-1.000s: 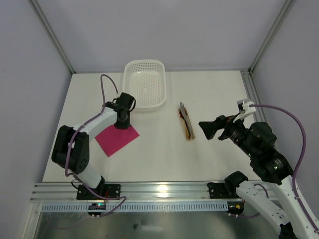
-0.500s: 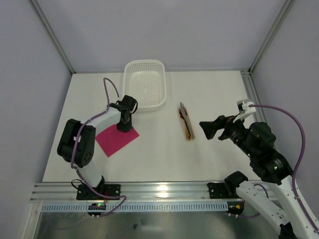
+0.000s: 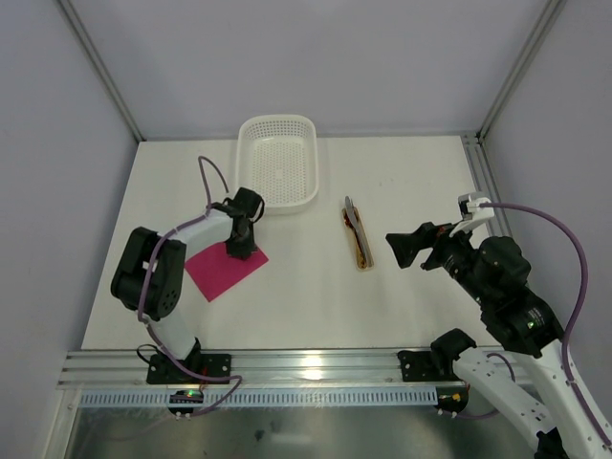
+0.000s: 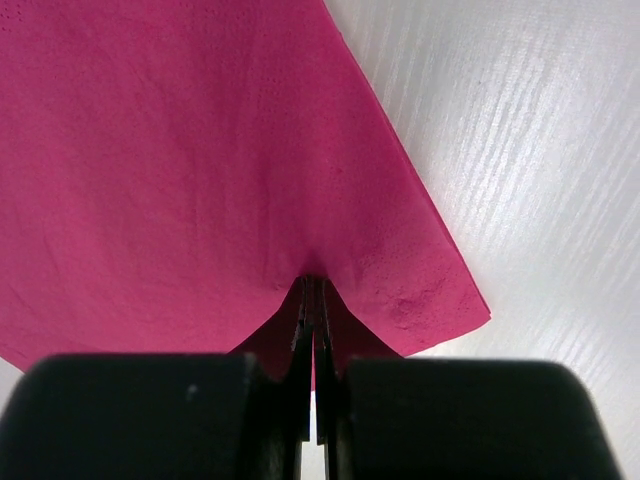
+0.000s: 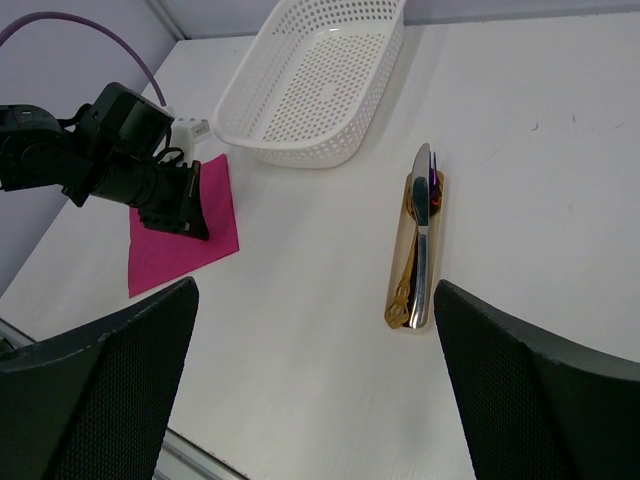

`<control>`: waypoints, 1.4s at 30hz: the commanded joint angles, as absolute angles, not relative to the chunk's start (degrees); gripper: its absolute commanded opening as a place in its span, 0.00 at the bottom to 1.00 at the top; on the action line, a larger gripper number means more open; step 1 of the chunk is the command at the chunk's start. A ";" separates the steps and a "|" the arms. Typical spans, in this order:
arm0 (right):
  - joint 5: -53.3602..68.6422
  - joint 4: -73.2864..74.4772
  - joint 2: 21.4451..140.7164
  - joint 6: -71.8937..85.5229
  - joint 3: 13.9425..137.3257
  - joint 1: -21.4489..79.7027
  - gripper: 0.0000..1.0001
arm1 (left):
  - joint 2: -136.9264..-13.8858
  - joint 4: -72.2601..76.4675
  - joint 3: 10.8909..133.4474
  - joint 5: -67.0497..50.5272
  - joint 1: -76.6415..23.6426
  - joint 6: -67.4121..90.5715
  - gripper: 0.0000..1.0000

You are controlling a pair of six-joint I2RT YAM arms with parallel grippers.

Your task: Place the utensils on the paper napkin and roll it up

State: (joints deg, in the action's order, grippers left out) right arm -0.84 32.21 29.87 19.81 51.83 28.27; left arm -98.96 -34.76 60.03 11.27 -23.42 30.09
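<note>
The magenta paper napkin (image 3: 222, 268) lies flat on the table's left half, also filling the left wrist view (image 4: 200, 170). My left gripper (image 3: 239, 248) is shut on the napkin's upper right edge, pressing down on the paper. The utensils (image 3: 358, 234) lie stacked together on a gold oblong tray in the middle of the table; a grey knife and a gold-handled piece show in the right wrist view (image 5: 418, 240). My right gripper (image 3: 402, 248) hovers open just right of the utensils, holding nothing (image 5: 315, 330).
A white perforated basket (image 3: 278, 163) stands at the back, just behind the left gripper; its wall also shows in the right wrist view (image 5: 310, 150). An aluminium rail (image 3: 306, 368) runs along the near table edge. Frame posts rise at both back corners.
The left arm has folded tighter, its elbow swinging up and right, while its gripper stayed shut at the napkin's upper edge. The right gripper drifted slightly right.
</note>
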 commanded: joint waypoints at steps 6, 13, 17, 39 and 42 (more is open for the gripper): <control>-1.76 31.38 29.36 20.04 52.21 28.21 1.00 | -97.82 -31.55 58.01 7.12 -26.80 33.31 0.00; -2.46 32.26 28.39 20.04 52.29 28.12 1.00 | -97.56 -30.94 59.41 6.33 -33.56 36.91 0.00; -2.55 32.69 27.77 20.30 52.30 28.12 1.00 | -99.22 -30.06 61.16 5.36 -38.21 39.98 0.00; -4.48 35.86 25.05 20.39 51.76 28.13 1.00 | -109.43 -24.96 77.87 -5.89 -42.89 48.52 0.02; -4.57 35.95 25.14 20.57 51.68 28.13 1.00 | -105.75 -27.50 78.49 -3.79 -42.89 47.12 0.04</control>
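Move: The left hand's shut fingertips are already down on the pink napkin, whose middle lies about 9 cm to their left and about level with them. It is headed for the clear table just short of the utensil tray, whose middle is some 34 cm to this hand's right and 5 cm farther out, while the white basket stands about 27 cm ahead and 9 cm right. From the right hand, the tray is about 16 cm ahead, 7 cm left and 29 cm below. With its fingers still shut and pressing down on the napkin near its right corner, the left hand drags it some 22 cm to the right towards the utensil tray, staying low on a path that bows about 4 cm back towards the base before swinging forward again. On the way the wrist leans so that the fingertips swing about 25 degrees to the right, with a slight clockwise turn, and at the end the hand rises about 2 cm, coming free of the napkin, while the open right hand eases back and right by some 2 cm, clear of everything. ##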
